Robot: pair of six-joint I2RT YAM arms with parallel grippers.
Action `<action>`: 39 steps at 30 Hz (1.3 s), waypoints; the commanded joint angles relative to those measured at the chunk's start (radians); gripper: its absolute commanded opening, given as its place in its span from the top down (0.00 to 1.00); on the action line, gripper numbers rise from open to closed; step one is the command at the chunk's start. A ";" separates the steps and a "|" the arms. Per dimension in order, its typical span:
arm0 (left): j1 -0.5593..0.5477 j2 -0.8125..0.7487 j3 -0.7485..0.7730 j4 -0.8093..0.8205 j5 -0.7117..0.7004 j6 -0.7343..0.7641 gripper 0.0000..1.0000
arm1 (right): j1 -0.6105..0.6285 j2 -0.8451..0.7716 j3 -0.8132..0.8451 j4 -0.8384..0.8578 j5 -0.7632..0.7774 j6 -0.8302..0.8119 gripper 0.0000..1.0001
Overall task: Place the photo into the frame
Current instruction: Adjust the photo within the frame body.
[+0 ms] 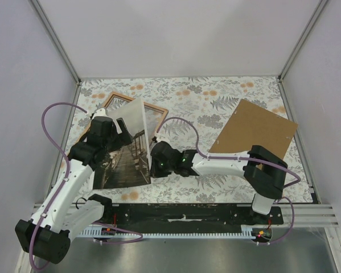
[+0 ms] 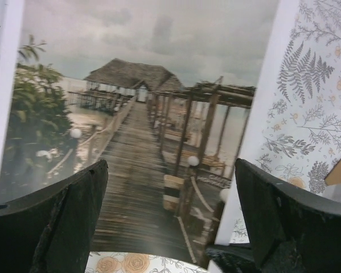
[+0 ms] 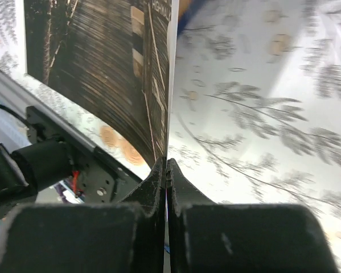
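Note:
The photo [image 1: 127,156], a sepia print of a pier and hut, stands curled up off the table, its white border showing along the right side. My right gripper [image 1: 153,162] is shut on the photo's lower right edge; in the right wrist view the fingertips [image 3: 167,170] pinch the sheet [image 3: 102,68] edge-on. My left gripper [image 1: 110,133] hovers open over the print's left side, and in its wrist view both fingers [image 2: 56,222] straddle the picture [image 2: 142,114] without touching it. The frame [image 1: 153,104], wood face up, lies flat behind the photo and is partly hidden by it.
A flat brown backing board [image 1: 255,129] lies at the right on the floral tablecloth [image 1: 204,102]. Grey walls and metal posts enclose the table on three sides. The black rail with the arm bases [image 1: 181,213] runs along the near edge.

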State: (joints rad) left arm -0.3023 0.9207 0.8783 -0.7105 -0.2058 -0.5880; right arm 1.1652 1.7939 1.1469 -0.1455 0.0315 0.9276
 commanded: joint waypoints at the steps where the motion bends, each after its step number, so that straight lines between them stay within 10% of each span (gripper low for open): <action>1: 0.006 -0.005 0.048 0.019 0.029 0.016 0.02 | -0.050 -0.093 -0.081 -0.129 0.002 -0.053 1.00; 20: 0.005 0.026 -0.010 0.108 0.158 -0.010 0.05 | -0.537 -0.783 -0.619 -0.359 -0.028 -0.076 0.97; 39: 0.005 0.076 -0.102 0.250 0.260 -0.101 0.06 | -0.933 -1.018 -0.559 -0.775 0.007 -0.159 0.93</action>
State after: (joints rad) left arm -0.3023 0.9970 0.7910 -0.5304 0.0326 -0.6426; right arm 0.2756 0.7860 0.5274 -0.8463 0.0086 0.8101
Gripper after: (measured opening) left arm 0.940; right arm 0.053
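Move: The right fingers already pinch the photo's near right corner some 5 cm above the table; the photo's middle is about 18 cm ahead of them and 14 cm left. The brown board, towards which it is taken, has its middle about 20 cm ahead and 46 cm right, 5 cm lower. The frame, mostly under the photo, centres about 23 cm ahead and 16 cm left. From the left hand the board lies about 10 cm ahead, 57 cm right, 15 cm lower. Keeping its pinch on the near right corner, the right hand sweeps the photo about 37 cm to the right, away from the frame and towards the brown board, sinking slightly and turning roughly 45 degrees clockwise as it goes, then slowing at the end. The left hand, open and holding nothing, drifts some 5 cm right and a little down above the frame's right side. ##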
